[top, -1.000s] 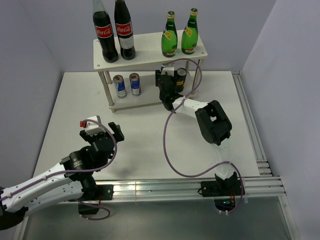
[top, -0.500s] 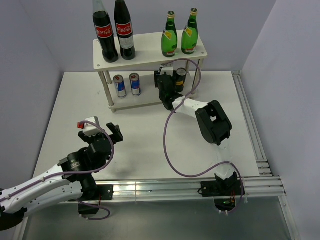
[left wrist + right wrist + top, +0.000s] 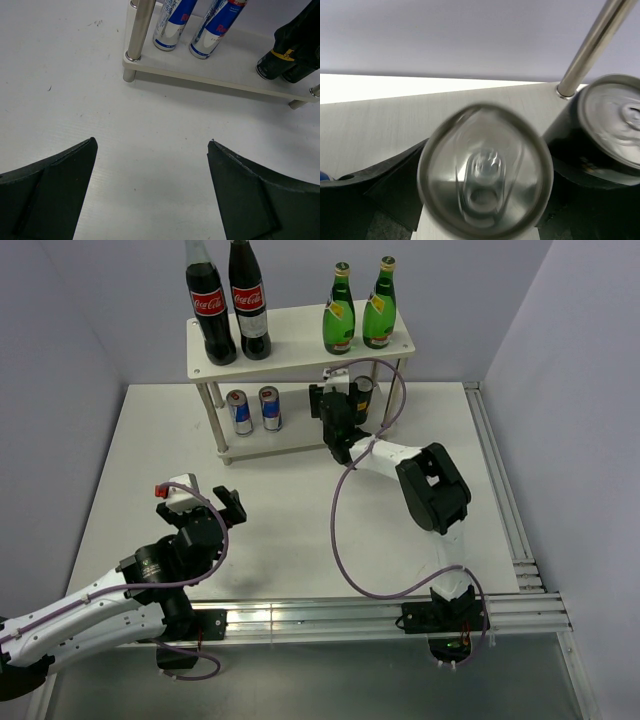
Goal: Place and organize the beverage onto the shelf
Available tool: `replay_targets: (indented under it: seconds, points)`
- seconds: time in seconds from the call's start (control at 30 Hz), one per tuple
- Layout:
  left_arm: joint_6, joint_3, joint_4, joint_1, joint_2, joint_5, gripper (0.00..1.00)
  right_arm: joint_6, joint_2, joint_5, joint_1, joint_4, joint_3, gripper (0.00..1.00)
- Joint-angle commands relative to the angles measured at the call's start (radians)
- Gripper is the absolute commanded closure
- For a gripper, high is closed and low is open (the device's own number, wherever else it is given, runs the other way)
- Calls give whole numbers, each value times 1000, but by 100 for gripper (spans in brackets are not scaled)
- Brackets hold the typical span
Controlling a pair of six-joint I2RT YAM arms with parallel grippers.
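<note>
The white shelf (image 3: 295,335) carries two green bottles (image 3: 339,312) (image 3: 379,305) on its top board. Two blue-and-silver cans (image 3: 238,412) (image 3: 172,22) stand at the left of the lower board (image 3: 230,65). My right gripper (image 3: 338,405) (image 3: 485,200) reaches in at the right of that board. A dark can (image 3: 485,180) stands between its fingers, and the can's blurred top hides the contact. A second dark can (image 3: 610,125) (image 3: 362,390) stands just right of it, by a shelf leg (image 3: 592,45). My left gripper (image 3: 203,498) (image 3: 152,145) hangs open over bare table.
Two tall cola bottles (image 3: 210,310) (image 3: 248,300) occupy the left of the top board. Grey walls close in behind and at both sides. A purple cable (image 3: 335,530) loops from the right arm over the table. Metal rails (image 3: 500,500) run along the right and near edges.
The left gripper stayed almost in place. The right arm's elbow shifted a little right while its gripper stayed at the lower board.
</note>
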Motion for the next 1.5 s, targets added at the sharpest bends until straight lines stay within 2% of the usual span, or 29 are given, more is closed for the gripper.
replay_targets:
  seconds: [0.0,0.3,0.5,1.47]
  points:
    - [-16,1,-3,-5,-11,-21,1,-5,-83,17,-8,61,-21,23]
    - [-15,1,-1,-7,-14,-21,1,-3,-106,23,-8,63,-53,19]
    - [-20,1,-6,-8,-16,-23,1,-3,-139,23,-4,64,-86,0]
    - [-27,1,-14,-13,-30,-27,1,66,-279,-41,31,40,-226,0]
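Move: The Schweppes can just set on the lower shelf still stands between the right hand's loosened fingers, its middle about 1 cm ahead of that hand and 2 cm below. The second Schweppes can is some 8 cm to the hand's right and 3 cm ahead; the nearer Red Bull can is about 15 cm left, roughly level in reach. From the idle left hand, the newly set can lies about 28 cm ahead, 28 cm right and 6 cm lower. Back out of the shelf, the right hand withdraws about 5 cm from the Schweppes can it has placed, rising a couple of centimetres on the way. The already loosened fingers spread to fully open beside the can early on, then slide back from its two sides, with next to no turn of the wrist. ##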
